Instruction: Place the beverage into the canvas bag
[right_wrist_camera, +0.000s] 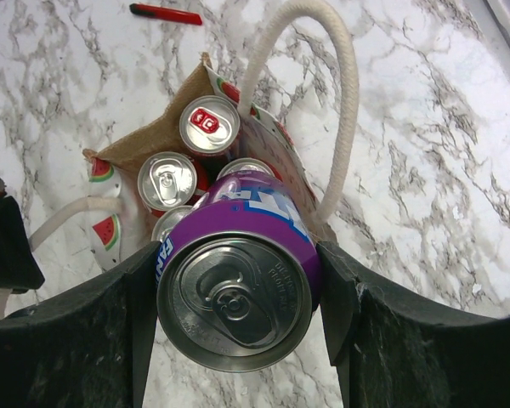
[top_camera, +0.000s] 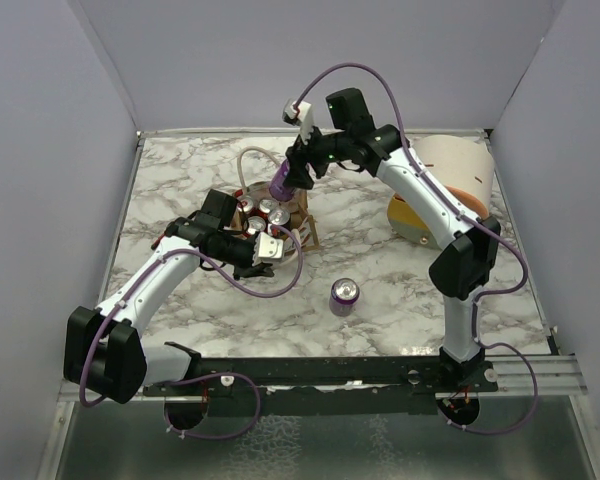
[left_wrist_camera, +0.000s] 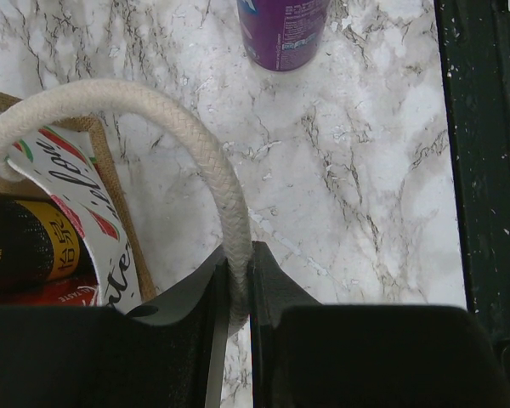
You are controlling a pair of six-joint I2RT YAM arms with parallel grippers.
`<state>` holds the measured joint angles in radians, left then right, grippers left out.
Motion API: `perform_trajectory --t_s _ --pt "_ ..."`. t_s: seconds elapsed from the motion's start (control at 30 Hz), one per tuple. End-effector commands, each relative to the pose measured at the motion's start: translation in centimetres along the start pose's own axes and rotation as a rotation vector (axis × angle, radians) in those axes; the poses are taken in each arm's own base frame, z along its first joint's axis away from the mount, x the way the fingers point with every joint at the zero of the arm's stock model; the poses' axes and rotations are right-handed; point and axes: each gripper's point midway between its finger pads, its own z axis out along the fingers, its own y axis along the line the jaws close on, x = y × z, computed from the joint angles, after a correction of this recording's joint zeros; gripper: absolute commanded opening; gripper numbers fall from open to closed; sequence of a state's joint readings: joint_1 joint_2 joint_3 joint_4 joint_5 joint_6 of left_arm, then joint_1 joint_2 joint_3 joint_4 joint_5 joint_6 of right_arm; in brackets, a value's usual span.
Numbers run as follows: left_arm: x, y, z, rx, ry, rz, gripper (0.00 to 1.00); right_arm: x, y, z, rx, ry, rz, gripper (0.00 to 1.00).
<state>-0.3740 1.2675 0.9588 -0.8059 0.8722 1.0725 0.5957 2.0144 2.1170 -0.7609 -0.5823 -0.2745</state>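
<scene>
The beverage, a purple can (right_wrist_camera: 238, 289), hangs tilted between the fingers of my right gripper (right_wrist_camera: 238, 259), which is shut on its sides. In the top view the can (top_camera: 280, 184) and right gripper (top_camera: 288, 176) hover just above the far edge of the canvas bag (top_camera: 302, 228). The bag (right_wrist_camera: 144, 136) stands open below and holds several red and silver cans (right_wrist_camera: 167, 180). My left gripper (left_wrist_camera: 236, 259) is shut on the bag's white rope handle (left_wrist_camera: 153, 98), beside the watermelon side panel (left_wrist_camera: 68, 183). The top view shows the left gripper (top_camera: 270, 248) at the bag's near side.
A second purple can (top_camera: 344, 296) stands on the marble to the right of the bag and nearer than it; its lower part (left_wrist_camera: 285, 34) shows in the left wrist view. A peach-and-yellow domed container (top_camera: 450, 185) sits at the back right. A red stick (right_wrist_camera: 166, 13) lies to the left of the bag. Grey walls enclose the table.
</scene>
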Motion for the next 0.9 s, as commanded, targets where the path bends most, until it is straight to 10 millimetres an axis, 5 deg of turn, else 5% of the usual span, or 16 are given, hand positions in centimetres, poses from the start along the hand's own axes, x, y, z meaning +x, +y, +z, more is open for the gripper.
perform_trajectory --t_s 0.0,0.47,0.87 --pt "-1.4 -1.3 -0.3 0.041 -0.059 0.001 0.15 -1.7 -1.0 0.1 0.041 -0.056 -0.049 0.06" --pt "-1.3 -1.4 -0.2 0.043 -0.060 -0.001 0.15 1.1 -2.5 1.5 0.090 0.023 -0.028 0.05" --pt "-0.9 -1.5 0.0 0.051 -0.057 -0.003 0.15 3.6 -4.9 0.4 0.261 0.166 -0.030 0.04"
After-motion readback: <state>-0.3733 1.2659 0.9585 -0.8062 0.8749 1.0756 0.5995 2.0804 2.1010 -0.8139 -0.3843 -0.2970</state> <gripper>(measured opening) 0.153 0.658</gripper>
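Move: The free far-right corner of the canvas bag, where the purple can is being taken, is almost under the right hand: about 2 cm ahead, 1 cm left and 19 cm down. Within the bag, the nearest can stands some 3 cm back and 4 cm left of the hand. The far rope handle arches roughly 6 cm ahead, 6 cm left and 7 cm below it. From the left hand, that corner is about 18 cm ahead, 5 cm right and 8 cm down. The purple can, still gripped by the right hand, is lowered about 6 cm towards the bag's free far-right corner, slowly at first, then faster while easing a couple of centimetres forward and right. The fingers tip some 10 degrees further down and turn slightly clockwise. The left hand stays put, keeping its hold on the near rope handle. ##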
